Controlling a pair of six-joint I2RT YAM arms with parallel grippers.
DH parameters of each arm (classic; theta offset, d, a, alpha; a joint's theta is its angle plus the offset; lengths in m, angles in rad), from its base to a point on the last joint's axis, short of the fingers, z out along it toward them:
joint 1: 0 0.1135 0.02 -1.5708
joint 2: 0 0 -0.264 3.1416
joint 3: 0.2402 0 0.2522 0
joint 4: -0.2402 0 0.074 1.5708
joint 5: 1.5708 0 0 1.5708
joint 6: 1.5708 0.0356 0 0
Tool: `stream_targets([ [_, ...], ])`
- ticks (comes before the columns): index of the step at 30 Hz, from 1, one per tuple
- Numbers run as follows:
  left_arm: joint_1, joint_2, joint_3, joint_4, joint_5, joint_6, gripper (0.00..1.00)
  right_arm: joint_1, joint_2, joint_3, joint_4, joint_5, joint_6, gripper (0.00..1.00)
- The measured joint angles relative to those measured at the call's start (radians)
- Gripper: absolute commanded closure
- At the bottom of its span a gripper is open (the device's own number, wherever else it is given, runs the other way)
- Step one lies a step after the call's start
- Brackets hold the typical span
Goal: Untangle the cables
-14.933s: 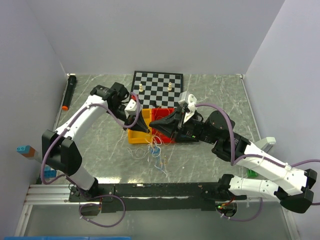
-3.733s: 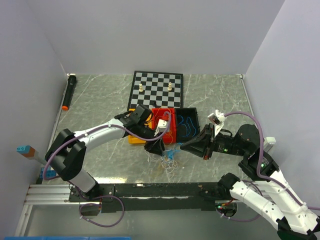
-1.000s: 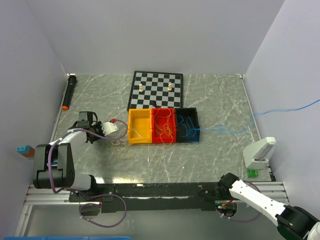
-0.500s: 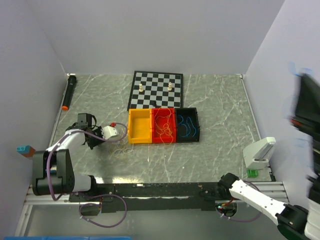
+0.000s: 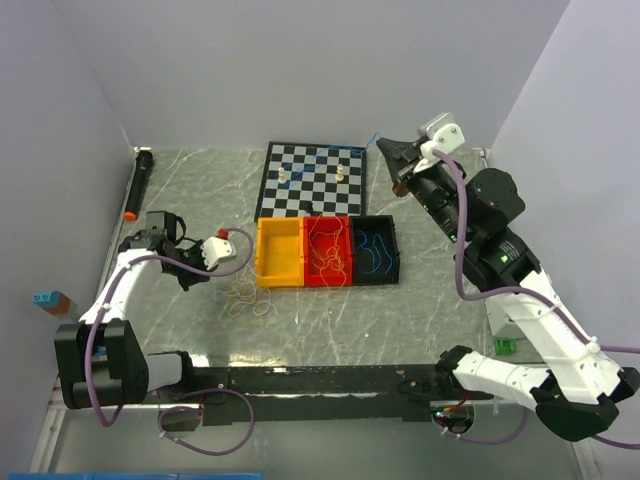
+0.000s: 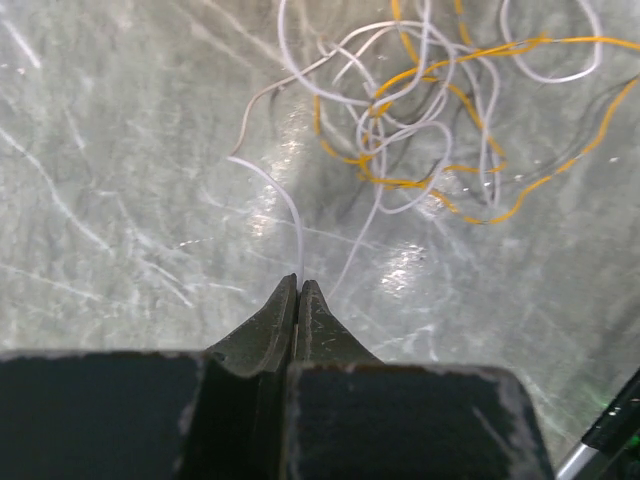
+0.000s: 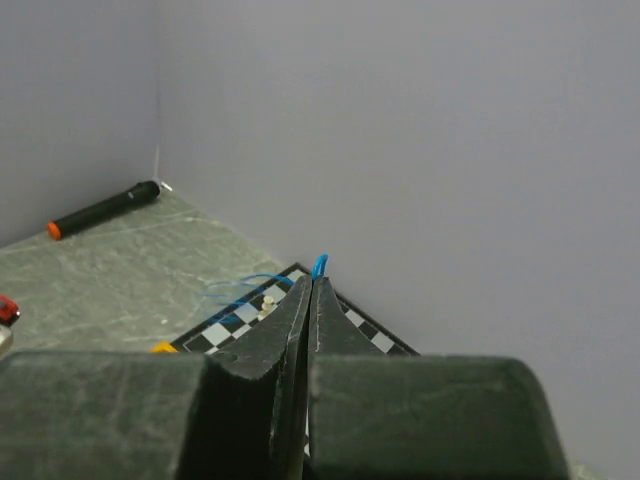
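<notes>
A loose tangle of whitish and orange-yellow cables (image 6: pixel 420 140) lies on the marble table, left of the bins (image 5: pixel 245 295). My left gripper (image 6: pixel 298 284) is low at that tangle's left edge (image 5: pixel 196 278), shut on the end of a whitish cable (image 6: pixel 290 215). My right gripper (image 7: pixel 312 281) is raised high over the chessboard's back right corner (image 5: pixel 385 150). It is shut on a blue cable (image 7: pixel 319 265), which trails down and left over the board. More blue cable lies in the black bin (image 5: pixel 375 248), and orange-yellow cable lies in the red bin (image 5: pixel 328 252).
Three bins stand in a row mid-table; the yellow bin (image 5: pixel 278 252) is on the left. Behind them is a chessboard (image 5: pixel 312 175) with two pale pieces. A black marker (image 5: pixel 137 185) lies by the left wall. A white device (image 5: pixel 510 345) sits at the right front.
The right arm has swung from beyond the right edge up over the chessboard's back corner, carrying the blue cable. The left gripper has moved well to the left with the whitish cable.
</notes>
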Motion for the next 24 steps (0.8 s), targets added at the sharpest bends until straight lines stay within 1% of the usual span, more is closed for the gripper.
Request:
stream_targets([
  [6, 0.0, 0.0, 0.0, -0.018, 0.025, -0.005, 0.99, 0.0, -0.01, -0.007, 0.065, 0.0, 0.015, 1.0],
  [9, 0.0, 0.0, 0.0, -0.021, 0.031, -0.006, 0.99, -0.006, -0.01, -0.04, 0.092, 0.002, 0.023, 1.0],
  [14, 0.0, 0.0, 0.0, -0.027, 0.035, -0.007, 0.99, -0.032, -0.005, -0.109, 0.096, 0.013, 0.036, 1.0],
  [24, 0.0, 0.0, 0.0, -0.033, 0.039, -0.007, 0.99, -0.09, -0.003, -0.185, 0.116, 0.024, 0.068, 1.0],
])
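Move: Below the raised right hand, which already grips one end of a blue cable, the black bin lies about 12 cm farther out, 4 cm to the right and 48 cm down. The red bin sits roughly 12 cm ahead and 8 cm to the hand's left, just as low; the chessboard's centre is some 35 cm ahead, 10 cm left. From the left hand, the black bin is about 16 cm ahead, 41 cm right and 6 cm lower. Lowering the blue cable towards the black bin, the right hand first lifts a further 1.5 cm, then turns back down and forward with a slight drift right, ending about 6 cm lower and 4 cm farther out. Its wrist tips down and turns clockwise only about 5 degrees; the shut fingers keep their hold on the cable end. ##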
